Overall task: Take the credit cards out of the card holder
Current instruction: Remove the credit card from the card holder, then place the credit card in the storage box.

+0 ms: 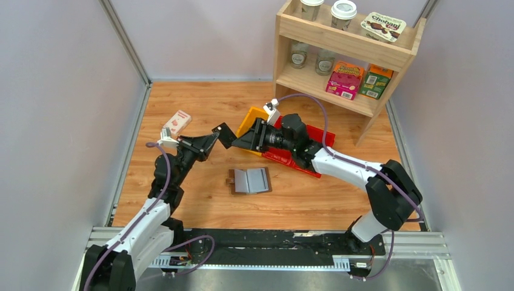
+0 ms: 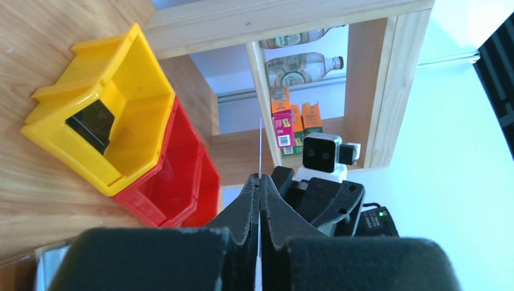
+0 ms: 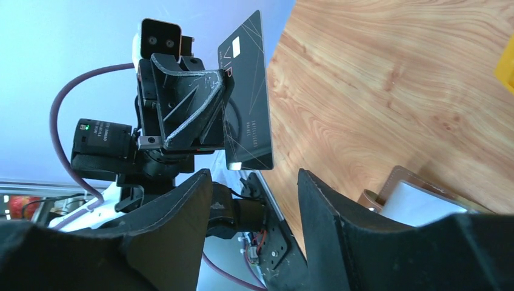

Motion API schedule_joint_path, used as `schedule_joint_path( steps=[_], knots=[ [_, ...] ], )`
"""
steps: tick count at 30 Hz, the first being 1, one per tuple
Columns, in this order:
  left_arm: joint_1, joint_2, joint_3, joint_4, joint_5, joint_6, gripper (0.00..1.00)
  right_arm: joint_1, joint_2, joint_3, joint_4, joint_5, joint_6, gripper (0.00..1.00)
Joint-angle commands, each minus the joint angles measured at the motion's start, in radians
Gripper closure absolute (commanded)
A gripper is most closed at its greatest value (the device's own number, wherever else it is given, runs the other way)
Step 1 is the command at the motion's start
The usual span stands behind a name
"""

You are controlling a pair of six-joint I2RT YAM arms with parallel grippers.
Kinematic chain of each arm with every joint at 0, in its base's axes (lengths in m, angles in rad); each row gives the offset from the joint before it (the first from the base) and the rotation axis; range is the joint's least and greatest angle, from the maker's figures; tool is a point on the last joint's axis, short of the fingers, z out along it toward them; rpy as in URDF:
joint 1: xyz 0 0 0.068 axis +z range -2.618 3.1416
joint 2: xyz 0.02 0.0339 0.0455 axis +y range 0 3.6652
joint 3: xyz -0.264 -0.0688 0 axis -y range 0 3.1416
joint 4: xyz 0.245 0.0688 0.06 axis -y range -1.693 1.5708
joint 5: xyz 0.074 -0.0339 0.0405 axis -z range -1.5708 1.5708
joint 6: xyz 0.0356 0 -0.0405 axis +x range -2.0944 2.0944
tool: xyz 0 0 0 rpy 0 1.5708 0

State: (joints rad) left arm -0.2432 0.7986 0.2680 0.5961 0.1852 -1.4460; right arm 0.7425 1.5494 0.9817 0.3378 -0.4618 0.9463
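The brown card holder [image 1: 250,180] lies open on the table, its grey-blue inner panels facing up. Its corner also shows in the right wrist view [image 3: 412,193]. My left gripper [image 1: 214,139] is shut on a black credit card [image 1: 227,134] and holds it in the air above the table. The left wrist view shows that card edge-on [image 2: 260,148] between the closed jaws of the left gripper [image 2: 260,179]. My right gripper [image 1: 248,139] is open and empty, facing the card [image 3: 245,91] from close by. The card sits just beyond the tips of the right gripper [image 3: 254,185].
A yellow bin [image 1: 250,118] and a red bin [image 1: 306,159] lie behind the right gripper. Another black card [image 2: 91,124] lies in the yellow bin [image 2: 130,79]. A white-and-red small box [image 1: 176,122] lies at the left. A wooden shelf [image 1: 345,45] stands at the back right.
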Motion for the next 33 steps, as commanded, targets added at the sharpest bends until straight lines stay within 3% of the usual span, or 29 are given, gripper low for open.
schedule_joint_path(
  steps=[1, 4, 15, 17, 19, 21, 24, 28, 33],
  knots=[
    [-0.018, 0.017, 0.050, 0.093, -0.036, -0.027, 1.00, -0.003, 0.034, 0.029, 0.133, -0.023, 0.080, 0.45],
    [-0.036, 0.031, 0.059, 0.106, -0.032, -0.027, 1.00, -0.003, 0.037, 0.035, 0.152, -0.020, 0.085, 0.52],
    [-0.039, 0.027, 0.028, 0.120, -0.007, -0.031, 1.00, -0.015, 0.006, 0.020, 0.164, -0.014, 0.029, 0.97],
    [-0.041, 0.022, 0.017, 0.116, -0.003, -0.030, 1.00, -0.029, -0.003, 0.012, 0.158, -0.024, 0.014, 1.00],
    [-0.038, 0.017, 0.007, 0.110, 0.008, -0.019, 0.94, -0.052, -0.008, 0.017, 0.127, -0.058, -0.021, 1.00],
    [-0.039, 0.010, 0.005, 0.076, 0.034, 0.022, 0.82, -0.087, -0.009, 0.032, 0.052, -0.099, -0.090, 1.00],
    [-0.036, -0.021, 0.025, -0.030, 0.062, 0.143, 0.52, -0.138, 0.012, 0.107, -0.141, -0.176, -0.237, 1.00],
    [-0.030, -0.048, 0.143, -0.338, 0.103, 0.376, 0.38, -0.193, 0.044, 0.225, -0.484, -0.158, -0.476, 1.00],
    [-0.031, 0.003, 0.371, -0.791, 0.112, 0.672, 0.31, -0.221, 0.115, 0.346, -0.692, -0.046, -0.713, 1.00]
  ],
)
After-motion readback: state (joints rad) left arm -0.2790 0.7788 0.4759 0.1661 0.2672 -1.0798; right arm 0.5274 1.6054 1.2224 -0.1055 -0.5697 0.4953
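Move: My left hand still holds the credit card, its middle about 3 cm to this hand's right and 1 cm back. From my open right hand the card's middle is roughly 4 cm left, 1 cm ahead and 1 cm higher. From the right hand, the yellow bin is about 12 cm ahead, 5 cm right and 20 cm below; the red bin beside it is 11 cm ahead and 16 cm right; the card holder is 4 cm back, 5 cm right and 22 cm down. I nudge my open right hand about 1 cm left, forward and up, and pinch the card's free end while my left fingers hold it steady. Then I open the left fingers, letting go, and roll that hand some 20 degrees as it backs off slightly. With the right I carry the card about 10 cm right and forward, sinking a little, towards the yellow bin, fingertips dipping. ##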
